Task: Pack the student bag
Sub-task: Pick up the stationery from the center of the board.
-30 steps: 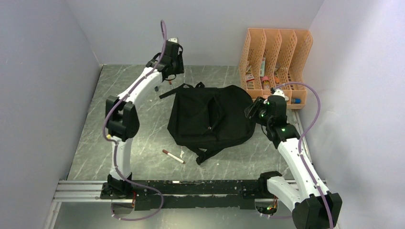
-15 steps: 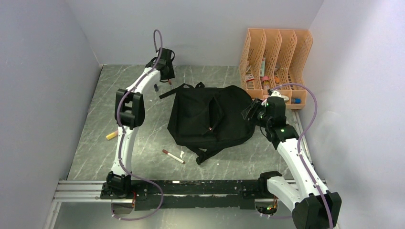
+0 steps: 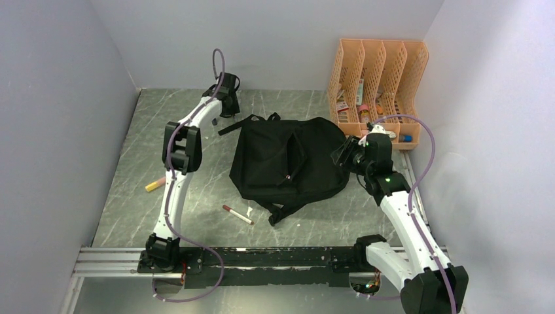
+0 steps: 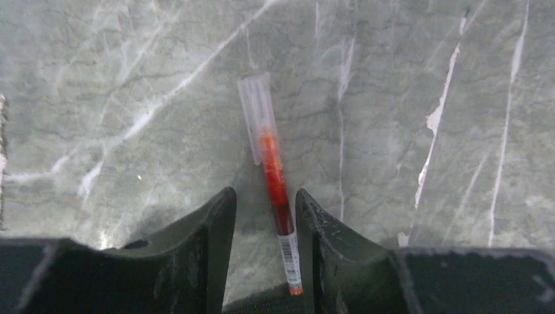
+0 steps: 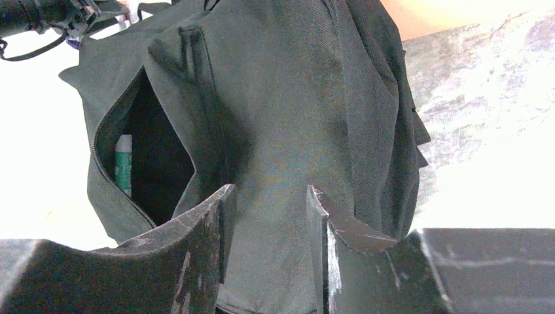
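The student bag [image 3: 288, 160] lies flat mid-table, a big black backpack with its front pocket gaping. In the right wrist view the student bag [image 5: 294, 98] fills the frame, and a green and white stick [image 5: 123, 163] shows inside the pocket. My right gripper [image 3: 341, 154] is at the bag's right edge, and its jaws [image 5: 265, 196] are part open and empty above the table. My left gripper [image 3: 229, 111] is down at the back left of the table. It is open [image 4: 265, 203], straddling a red pen [image 4: 275, 183] with a clear cap that lies on the marble, close to the right finger.
An orange slotted file organiser [image 3: 379, 72] with small items stands at the back right corner. A red and white pen [image 3: 237, 214] lies in front of the bag. A yellow marker [image 3: 155, 184] lies by the left arm. Grey walls close in three sides.
My left arm has stretched out and lowered its gripper to the table over the red pen. Its elbow moved aside, uncovering the yellow marker. The right gripper and bag barely moved.
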You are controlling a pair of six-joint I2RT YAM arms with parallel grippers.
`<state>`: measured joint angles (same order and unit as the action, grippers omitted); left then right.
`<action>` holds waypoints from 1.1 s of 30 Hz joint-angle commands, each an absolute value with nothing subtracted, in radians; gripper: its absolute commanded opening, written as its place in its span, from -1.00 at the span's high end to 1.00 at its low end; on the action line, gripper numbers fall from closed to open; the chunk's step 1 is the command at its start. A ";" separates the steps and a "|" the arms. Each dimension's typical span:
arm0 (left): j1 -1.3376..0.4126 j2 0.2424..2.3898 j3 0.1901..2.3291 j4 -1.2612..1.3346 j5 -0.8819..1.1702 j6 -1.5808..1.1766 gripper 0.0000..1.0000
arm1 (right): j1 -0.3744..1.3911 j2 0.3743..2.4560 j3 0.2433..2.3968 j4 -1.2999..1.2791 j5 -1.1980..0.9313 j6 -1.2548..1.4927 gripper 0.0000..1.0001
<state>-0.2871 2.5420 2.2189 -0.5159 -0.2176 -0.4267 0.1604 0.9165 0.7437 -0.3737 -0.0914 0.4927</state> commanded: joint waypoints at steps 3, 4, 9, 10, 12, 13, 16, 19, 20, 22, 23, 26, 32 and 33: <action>-0.290 2.566 2.246 -0.496 -0.193 -0.420 0.15 | 0.161 0.897 0.727 -0.385 -0.103 0.483 0.05; -0.290 2.567 2.244 -0.499 -0.198 -0.417 0.16 | 0.161 0.899 0.727 -0.384 -0.105 0.484 0.05; -0.290 2.566 2.223 -0.493 -0.202 -0.406 0.45 | 0.161 0.905 0.732 -0.382 -0.113 0.480 0.05; -0.290 2.567 2.219 -0.492 -0.199 -0.404 0.52 | 0.161 0.904 0.731 -0.383 -0.112 0.480 0.05; -0.290 2.571 2.218 -0.494 -0.193 -0.397 0.62 | 0.161 0.904 0.729 -0.383 -0.111 0.481 0.05; -0.291 2.571 2.218 -0.496 -0.193 -0.393 0.64 | 0.161 0.904 0.729 -0.382 -0.112 0.483 0.05; -0.291 2.571 2.214 -0.503 -0.204 -0.373 0.68 | 0.161 0.904 0.729 -0.382 -0.113 0.484 0.04; -0.291 2.561 2.209 -0.509 -0.214 -0.353 0.82 | 0.161 0.908 0.732 -0.382 -0.115 0.483 0.05; -0.291 2.552 2.205 -0.506 -0.216 -0.347 0.85 | 0.161 0.909 0.732 -0.381 -0.116 0.482 0.05; -0.291 2.528 2.192 -0.493 -0.217 -0.336 0.88 | 0.162 0.912 0.732 -0.378 -0.120 0.484 0.04; -0.291 2.515 2.189 -0.488 -0.217 -0.329 0.89 | 0.161 0.914 0.732 -0.377 -0.123 0.486 0.05; -0.291 2.478 2.192 -0.480 -0.213 -0.306 0.90 | 0.161 0.914 0.731 -0.374 -0.126 0.488 0.04; -0.294 2.372 2.148 -0.435 -0.209 -0.272 0.90 | 0.161 0.911 0.714 -0.367 -0.130 0.496 0.04; -0.295 2.353 2.138 -0.425 -0.205 -0.267 0.90 | 0.161 0.910 0.713 -0.366 -0.130 0.498 0.04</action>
<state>-0.2897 2.4901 2.1616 -0.4900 -0.2100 -0.3088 0.1604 0.9165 0.7326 -0.3714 -0.1181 0.4931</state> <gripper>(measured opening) 0.097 0.478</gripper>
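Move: The red pen, the piece of stationery, already lies between the left hand's open fingers, its middle about 1 cm ahead, 1 cm to the right and 1 cm below. The backpack's loose strap lies some 5 cm back and 3 cm right. A small dark bottle stands roughly 2 cm back and 6 cm left, and the backpack's middle is about 22 cm back and 22 cm right. From the right hand the pen is some 31 cm ahead, 38 cm left and 16 cm below. The left fingers close across the red pen and pinch it, the hand first settling about half a centimetre and then holding its place while they shut. Keeping the grip, the wrist turns about 5 degrees clockwise and the hand starts upward, by roughly 1.5 cm, easing back slightly. ##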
